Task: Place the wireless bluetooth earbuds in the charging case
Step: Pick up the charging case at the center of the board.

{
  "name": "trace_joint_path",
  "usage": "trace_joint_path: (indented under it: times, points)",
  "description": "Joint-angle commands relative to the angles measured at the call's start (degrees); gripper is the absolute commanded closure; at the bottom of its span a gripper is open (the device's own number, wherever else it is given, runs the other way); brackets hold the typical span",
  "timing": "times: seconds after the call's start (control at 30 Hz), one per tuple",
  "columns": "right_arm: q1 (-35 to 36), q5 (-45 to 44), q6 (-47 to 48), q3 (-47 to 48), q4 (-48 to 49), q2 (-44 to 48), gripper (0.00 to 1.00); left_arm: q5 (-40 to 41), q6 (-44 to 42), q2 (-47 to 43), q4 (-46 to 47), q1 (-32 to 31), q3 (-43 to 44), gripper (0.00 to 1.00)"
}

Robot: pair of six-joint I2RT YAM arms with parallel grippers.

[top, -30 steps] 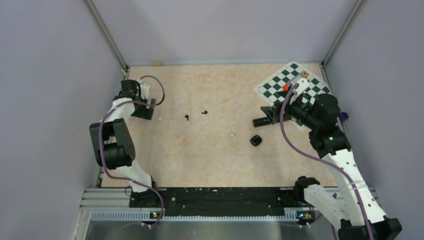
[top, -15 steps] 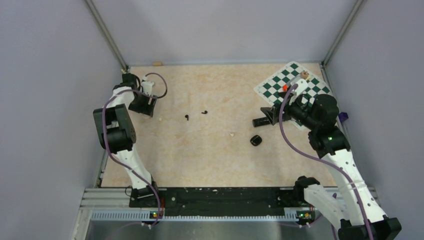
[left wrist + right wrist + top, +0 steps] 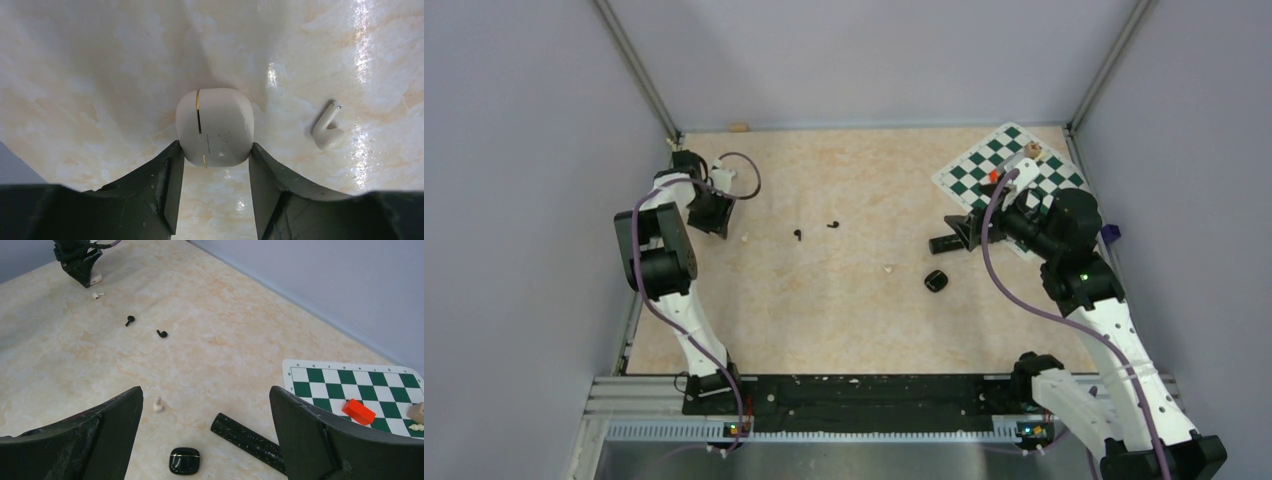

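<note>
Two black wireless bluetooth earbuds (image 3: 797, 236) (image 3: 832, 223) lie apart on the table's middle; the right wrist view shows them far off (image 3: 130, 319) (image 3: 161, 333). The glossy black charging case (image 3: 184, 460) lies shut on the table, well below the wide-apart jaws of my right gripper (image 3: 206, 395), which is open and empty. From above, the charging case (image 3: 936, 281) sits left of the right arm. My left gripper (image 3: 215, 149) is at the far left (image 3: 709, 215), away from these, its fingers pressed on both sides of a cream-coloured case (image 3: 215, 120).
A cream earbud (image 3: 328, 131) lies right of the cream case, another (image 3: 158, 404) near the black case. A long black speckled cylinder (image 3: 245, 440) lies right of the black case. A green chessboard (image 3: 350, 385) with a red block (image 3: 358, 411) sits at the back right.
The left gripper's jaws have closed in onto the cream case while the left arm shifted slightly. The right arm has not moved.
</note>
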State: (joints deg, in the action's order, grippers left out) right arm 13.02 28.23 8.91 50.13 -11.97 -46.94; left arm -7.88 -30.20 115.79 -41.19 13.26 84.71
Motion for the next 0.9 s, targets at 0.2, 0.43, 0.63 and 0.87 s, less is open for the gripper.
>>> trace_joint_path:
  times: [0.2,0.43,0.63,0.87]
  points:
    - [0.5,2.0,-0.8,-0.1,2.7,-0.3,0.05,-3.5,-0.3,-1.6,-0.6,0.3,2.1,0.84]
    - [0.5,6.8,-5.3,3.7,2.2,-4.7,0.05,-21.5,-4.6,-14.4,-7.1,-2.0,2.4,0.84]
    - [0.5,20.5,-6.7,8.7,4.8,-10.1,0.08,-31.1,-5.5,-24.7,-10.0,-11.6,2.4,0.83]
    - [0.5,25.7,-0.2,5.0,13.0,-9.8,0.07,-36.2,-2.8,-27.6,-10.9,-29.4,8.2,0.82]
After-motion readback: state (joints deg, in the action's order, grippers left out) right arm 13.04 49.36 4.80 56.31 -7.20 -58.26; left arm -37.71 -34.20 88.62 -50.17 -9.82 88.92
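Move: The white charging case already sits between the left hand's fingers, down on the board. The board's centre, where it is headed, lies about 42 cm to that hand's right and 5 cm back. On the way, a white earbud lies roughly 7 cm right and level, and two black earbuds 23 cm right and level, and 32 cm right and 3 cm ahead, all some 2 cm below. From the right hand the centre is about 24 cm left, 8 cm ahead and 30 cm below. The white charging case, still pinched on both sides by the left fingers, is lifted off the board and carried some 25 cm right and 22 cm up towards the centre, easing back 5 cm late on; the hand turns clockwise about 40 degrees as its fingers swing out from pointing down. The empty right hand, fingers open, shifts 5 cm left and turns about 20 degrees counter-clockwise. ##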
